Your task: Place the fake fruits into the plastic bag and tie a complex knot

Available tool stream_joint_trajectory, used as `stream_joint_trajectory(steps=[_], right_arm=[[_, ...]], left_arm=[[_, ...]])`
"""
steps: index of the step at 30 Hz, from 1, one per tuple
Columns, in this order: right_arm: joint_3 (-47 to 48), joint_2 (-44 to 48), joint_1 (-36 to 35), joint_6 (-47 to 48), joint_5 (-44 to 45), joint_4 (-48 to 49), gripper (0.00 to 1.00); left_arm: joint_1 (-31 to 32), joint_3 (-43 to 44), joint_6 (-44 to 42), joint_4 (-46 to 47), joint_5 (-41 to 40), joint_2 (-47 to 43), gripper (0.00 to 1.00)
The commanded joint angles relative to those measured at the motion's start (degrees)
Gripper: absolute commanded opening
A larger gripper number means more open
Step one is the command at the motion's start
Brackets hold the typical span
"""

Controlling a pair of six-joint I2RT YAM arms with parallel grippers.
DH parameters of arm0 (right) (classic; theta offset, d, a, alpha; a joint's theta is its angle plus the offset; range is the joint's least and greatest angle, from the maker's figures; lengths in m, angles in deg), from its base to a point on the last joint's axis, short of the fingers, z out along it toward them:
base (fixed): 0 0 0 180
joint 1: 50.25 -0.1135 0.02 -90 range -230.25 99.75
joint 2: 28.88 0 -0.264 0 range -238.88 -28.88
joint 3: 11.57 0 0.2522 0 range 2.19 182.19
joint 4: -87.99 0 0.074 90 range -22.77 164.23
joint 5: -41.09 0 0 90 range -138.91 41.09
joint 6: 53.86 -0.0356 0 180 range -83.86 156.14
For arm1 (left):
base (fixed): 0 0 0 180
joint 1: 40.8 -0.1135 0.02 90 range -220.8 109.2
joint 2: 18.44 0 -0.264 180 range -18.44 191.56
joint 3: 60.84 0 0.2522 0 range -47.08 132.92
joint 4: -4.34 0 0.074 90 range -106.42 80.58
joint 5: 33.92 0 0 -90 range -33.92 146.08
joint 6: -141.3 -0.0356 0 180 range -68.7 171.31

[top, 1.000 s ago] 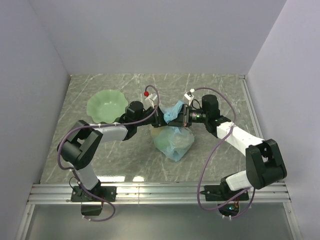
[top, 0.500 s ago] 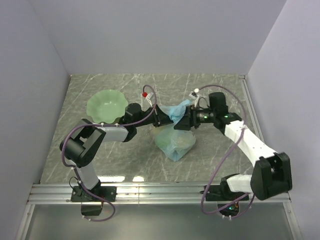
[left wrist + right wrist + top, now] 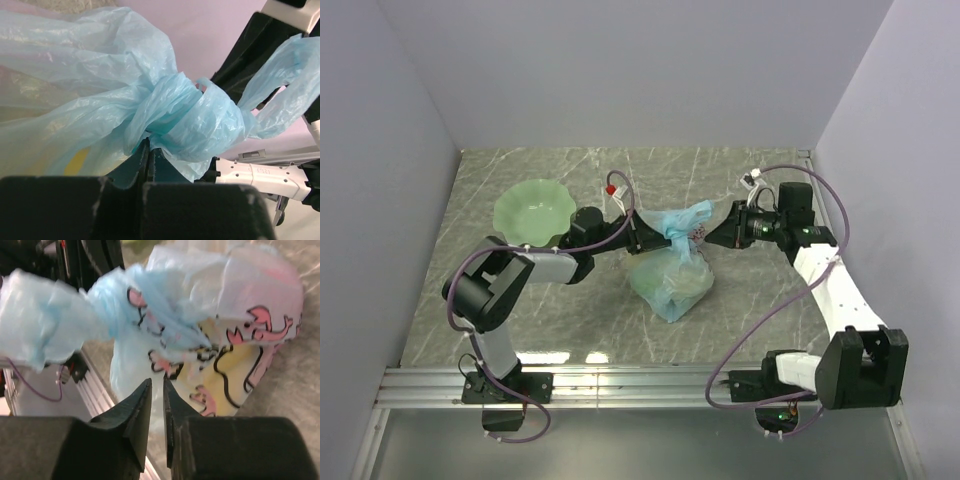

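The light-blue plastic bag (image 3: 667, 278) lies at the table's middle with its handles twisted into a knot (image 3: 682, 224). Fake fruits show only as yellow shapes through the film (image 3: 241, 371), (image 3: 77, 161). My left gripper (image 3: 638, 241) is shut on the bag's bunched neck just under the knot (image 3: 186, 116), its fingertips (image 3: 148, 148) pressed together in the film. My right gripper (image 3: 712, 238) hangs a little to the right of the knot, clear of the bag. Its jaws (image 3: 157, 383) stand a narrow gap apart with nothing between them. A loose handle end (image 3: 37, 325) sticks out rightward.
A pale green wavy-edged dish (image 3: 532, 210) stands at the back left, beside the left arm. The grey walls close in the table on three sides, and a metal rail (image 3: 640, 385) runs along the near edge by the arm bases.
My right gripper has let go of the bag's handle and drawn back to the right, its jaws opening wide and then narrowing. The left gripper keeps its hold at the knot.
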Motion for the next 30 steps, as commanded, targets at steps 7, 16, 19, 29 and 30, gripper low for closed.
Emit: stream_joint_trajectory(steps=[7,16,19,29,30], right_arm=[[1.41,-8.85,-5.66,-8.72,3.77,16.85,0.32],[-4.02,-11.41,-10.93,-7.21,-0.80,13.41,0.72],[-6.22,-10.10,-14.09,-10.20,-1.25,15.78,0.86],[-2.55,-15.45,-16.83,-23.74,-1.68,30.81,0.91],[-2.19,-15.89,-16.91,-24.18,-2.03,31.08,0.91]], left_arm=[[0.55,1.18,-0.63,1.34,0.81,1.05,0.00],[0.29,3.11,2.26,5.73,1.34,3.68,0.00],[0.37,4.34,4.63,9.60,2.04,5.09,0.00],[2.57,2.59,11.66,19.62,8.02,5.89,0.00],[2.92,2.15,11.93,20.49,8.81,5.80,0.00]])
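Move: About 7 cm to the right hand's left, 1 cm ahead and 2 cm lower is the twisted neck of the plastic bag. Its loose tail stands roughly 4 cm left, 3 cm ahead and 3 cm above this hand; the filled bag body hangs some 8 cm left, 5 cm back and 12 cm down. From the left hand, which already pinches it, the neck is about 2 cm right, 1 cm ahead and 1 cm up. Swinging out about 3 cm first, the right hand then curves back, left and down to the twisted neck, ending some 10 cm farther left and 5 cm lower; its fingers spread wide to straddle the neck while the hand tips down and turns slightly counter-clockwise. The left hand keeps its pinch, dips slightly, then rises a little and eases right and back. ##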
